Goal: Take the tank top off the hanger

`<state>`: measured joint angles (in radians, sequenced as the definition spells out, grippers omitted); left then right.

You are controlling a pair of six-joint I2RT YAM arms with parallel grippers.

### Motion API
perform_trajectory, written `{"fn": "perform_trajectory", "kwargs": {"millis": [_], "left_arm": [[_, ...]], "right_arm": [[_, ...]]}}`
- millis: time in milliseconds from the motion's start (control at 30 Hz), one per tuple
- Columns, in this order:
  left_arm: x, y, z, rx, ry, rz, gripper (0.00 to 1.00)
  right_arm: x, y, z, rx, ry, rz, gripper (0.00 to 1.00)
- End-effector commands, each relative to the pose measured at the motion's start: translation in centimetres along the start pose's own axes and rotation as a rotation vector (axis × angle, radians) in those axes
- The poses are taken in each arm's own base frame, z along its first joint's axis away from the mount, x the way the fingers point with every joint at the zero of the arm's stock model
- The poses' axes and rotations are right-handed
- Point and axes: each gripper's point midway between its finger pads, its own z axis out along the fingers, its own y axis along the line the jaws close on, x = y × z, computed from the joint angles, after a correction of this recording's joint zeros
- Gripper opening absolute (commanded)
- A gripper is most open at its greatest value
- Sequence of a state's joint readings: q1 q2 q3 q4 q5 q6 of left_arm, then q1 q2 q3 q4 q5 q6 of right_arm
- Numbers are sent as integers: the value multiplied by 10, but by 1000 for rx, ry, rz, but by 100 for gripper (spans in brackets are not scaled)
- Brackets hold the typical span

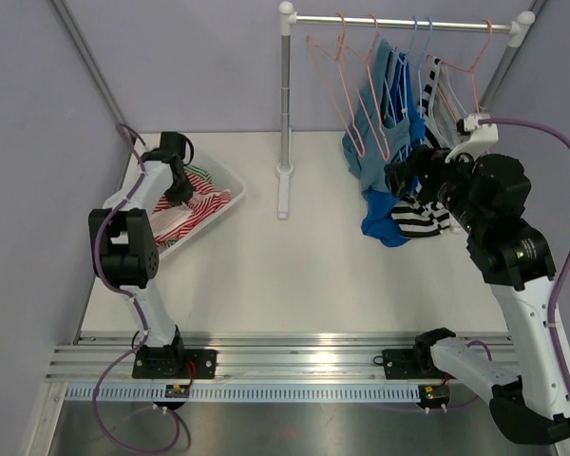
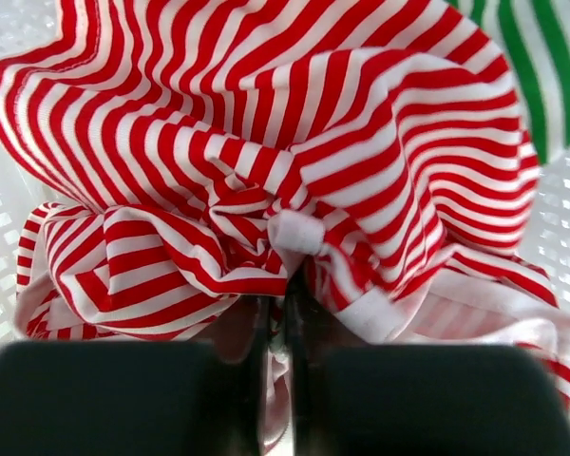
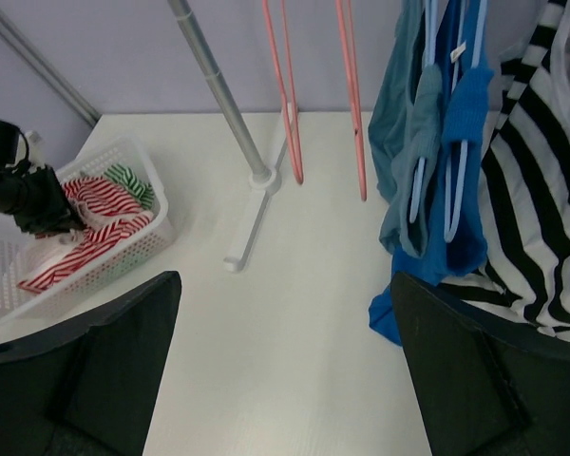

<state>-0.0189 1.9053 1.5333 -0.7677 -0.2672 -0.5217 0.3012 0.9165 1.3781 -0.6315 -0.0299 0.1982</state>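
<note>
A red-and-white striped tank top [image 2: 266, 123] lies crumpled in the white basket [image 1: 230, 180] at the left, off any hanger. My left gripper [image 2: 277, 323] reaches down into the basket [image 1: 180, 195], its jaws almost together with a fold of that top pinched between them. Two empty pink hangers [image 1: 328, 76] hang on the rack rail [image 1: 399, 21]. Blue tank tops [image 3: 446, 123] and a black-and-white striped top [image 3: 541, 218] hang on other hangers. My right gripper [image 3: 285, 285] is wide open beside the hanging tops [image 1: 399, 176], holding nothing.
A green-and-white striped cloth [image 2: 541, 66] also lies in the basket. The rack's grey post [image 3: 218, 90] stands on a white foot [image 1: 284, 195] mid-table. Purple walls close the back and left. A metal rail [image 1: 285, 356] runs along the near edge.
</note>
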Motion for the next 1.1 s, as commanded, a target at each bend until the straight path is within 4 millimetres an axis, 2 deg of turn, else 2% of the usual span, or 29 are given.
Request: {"fn": "perform_trajectory", "kwargs": {"millis": [0,33,67,133,167,200,233,267,300,367,400,433,467,500,533,567,600,633,667,700,767,800,833,900,1000,1067], "left_arm": [[-51,-16,-71,140,-170,-61,20],[-61,-19,-87,172,-204,-55,25],[-69,-20,-102,196,-230,-53,40],[-76,-16,-129,222,-252,-39,66],[-89,-17,-152,250,-297,-43,87],[-89,-16,-161,260,-301,-34,98],[-94,-13,-184,292,-341,-29,99],[-96,-13,-197,318,-361,-27,99],[-95,-9,-223,360,-400,-24,99],[-89,-6,-243,405,-423,-10,99],[-84,-5,-256,440,-444,20,99],[-74,-9,-269,501,-446,52,99],[-62,-1,-302,562,-503,70,99],[-46,-5,-300,585,-509,124,99],[-37,-2,-306,597,-531,143,99],[-28,10,-329,626,-595,148,99],[-16,11,-319,625,-584,164,99],[-7,12,-323,654,-598,195,99],[0,19,-337,683,-648,203,99],[14,20,-320,678,-624,228,99],[23,23,-317,688,-664,237,99],[31,27,-326,706,-711,252,99],[39,29,-308,674,-696,260,99],[38,36,-303,633,-732,249,99],[46,30,-282,613,-667,273,99],[49,26,-277,613,-633,289,99]], "right_arm": [[-37,-11,3,104,-49,-11,100],[-42,-15,11,137,-31,-22,99],[-46,-24,16,191,-30,-29,99],[-57,-29,31,234,-9,-56,99],[-62,-32,36,249,-5,-66,100],[-65,-32,43,249,4,-78,100],[-71,-30,56,237,19,-102,99],[-75,-28,63,229,25,-110,98],[-81,-28,78,227,41,-124,96],[-87,-31,90,247,47,-139,85],[-82,-36,108,264,72,-146,83],[-95,-34,108,263,42,-149,81],[-97,-34,113,262,38,-152,80],[-94,-38,126,275,48,-157,78],[-101,-38,128,278,31,-170,77],[-102,-42,132,295,34,-176,76],[-95,-51,146,326,57,-184,72],[-100,-52,147,330,54,-195,70],[-99,-55,151,333,59,-194,69],[-96,-57,160,334,69,-195,67],[-91,-62,167,343,94,-229,68],[-88,-65,172,348,99,-239,68],[-88,-67,174,355,99,-242,68],[-86,-75,179,380,101,-256,65],[-81,-79,188,362,111,-257,62],[-73,-83,198,357,133,-260,61]]}}
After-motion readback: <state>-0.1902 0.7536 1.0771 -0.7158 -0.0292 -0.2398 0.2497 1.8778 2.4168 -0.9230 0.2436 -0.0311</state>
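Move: My left fingers still grip the red-striped tank top deep in the basket. Its middle is about 2 cm right, 1 cm back and 2 cm below, with the green-striped top under it. The teal tank top's blue hanger is some 25 cm ahead of my right hand, 2 cm right and about level. From that hanger, the nearer empty pink hanger is 5 cm left, the blue tank top 4 cm right and the black-striped one 9 cm right. I open my left hand wide, let go of the red-striped tank top and climb nearly 30 cm out of the basket. Then I draw back about 18 cm and a little right, tipping the fingers up some 45 degrees and sinking again late. My right hand reaches forward about 21 cm to the teal top's hanger, over a low arc, rolling left side down and narrowing its fingers to roughly two-thirds open around it, not yet gripping. ##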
